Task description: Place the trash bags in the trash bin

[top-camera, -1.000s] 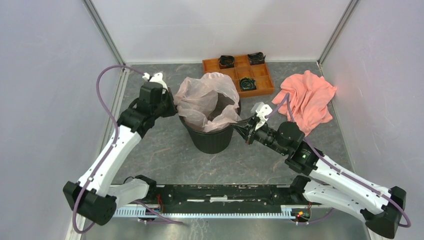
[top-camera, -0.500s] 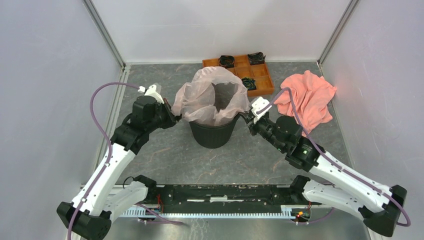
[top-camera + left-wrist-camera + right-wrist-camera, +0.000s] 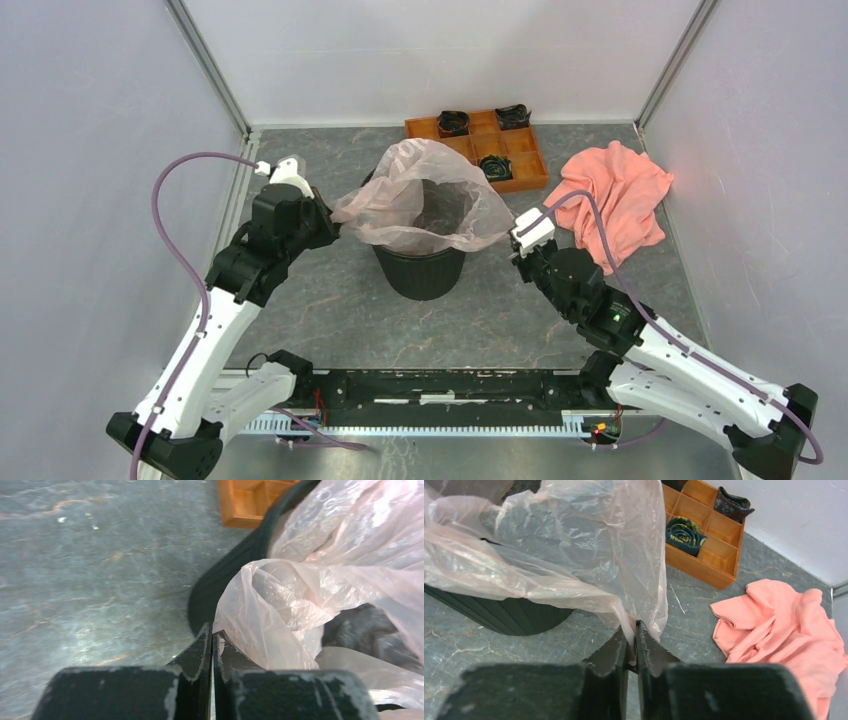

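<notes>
The translucent pale pink trash bag (image 3: 420,195) is stretched open over the black trash bin (image 3: 420,272) in the middle of the table. My left gripper (image 3: 333,228) is shut on the bag's left edge, just left of the bin rim. My right gripper (image 3: 516,243) is shut on the bag's right edge, right of the bin. In the left wrist view the jaws (image 3: 211,635) pinch the bag (image 3: 280,605) beside the bin rim (image 3: 220,575). In the right wrist view the jaws (image 3: 633,630) pinch the bag (image 3: 589,555) past the bin (image 3: 499,612).
An orange compartment tray (image 3: 522,165) with dark rolled items stands behind the bin. A salmon-pink cloth (image 3: 615,200) lies at the right. Walls enclose the table on the left, back and right.
Both grippers have pulled outward, left arm leftward and right arm to the right and nearer, stretching the bag's mouth wider over the bin.
</notes>
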You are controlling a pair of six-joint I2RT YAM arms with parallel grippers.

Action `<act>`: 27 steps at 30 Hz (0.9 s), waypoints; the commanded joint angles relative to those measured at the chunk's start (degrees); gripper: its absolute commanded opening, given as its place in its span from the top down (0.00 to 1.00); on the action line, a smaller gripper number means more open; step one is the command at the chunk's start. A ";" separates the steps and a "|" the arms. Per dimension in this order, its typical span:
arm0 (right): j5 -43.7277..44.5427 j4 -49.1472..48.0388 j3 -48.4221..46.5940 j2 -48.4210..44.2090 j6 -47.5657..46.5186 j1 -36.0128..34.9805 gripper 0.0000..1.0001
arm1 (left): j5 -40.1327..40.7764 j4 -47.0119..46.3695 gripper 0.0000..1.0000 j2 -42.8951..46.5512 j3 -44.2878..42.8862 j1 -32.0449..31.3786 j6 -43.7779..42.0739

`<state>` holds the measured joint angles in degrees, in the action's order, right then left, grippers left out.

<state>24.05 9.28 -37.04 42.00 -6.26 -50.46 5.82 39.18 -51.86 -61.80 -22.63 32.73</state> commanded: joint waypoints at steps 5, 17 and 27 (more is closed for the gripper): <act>-4.48 7.88 -7.77 2.79 6.89 0.28 0.46 | 12.11 11.64 0.56 -0.82 -7.79 -0.22 -10.59; -13.69 23.62 -18.45 1.09 34.22 0.19 0.02 | -3.60 6.34 0.00 9.48 -12.05 -0.17 -7.02; 0.10 25.26 -14.23 -5.98 65.00 0.18 0.02 | -19.56 -0.05 0.00 7.22 -13.43 -0.22 -21.25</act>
<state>18.55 37.23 -54.28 41.78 42.09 -50.37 -8.16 43.13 -43.48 -73.01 -22.63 20.84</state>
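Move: Each hand pinches one side of the pink trash bag over the bin. The bin's mouth lies about 17 cm right and 6 cm ahead of the left hand, and about 15 cm left and 8 cm ahead of the right, a few centimetres below both. From the right hand, the wooden tray is some 30 cm ahead and 6 cm left, the coral cloth 20 cm ahead and 22 cm right, both 25 cm lower. Both hands open wide, letting go of the bag; left backs off, mainly up 10 cm, right back 5 and up. ##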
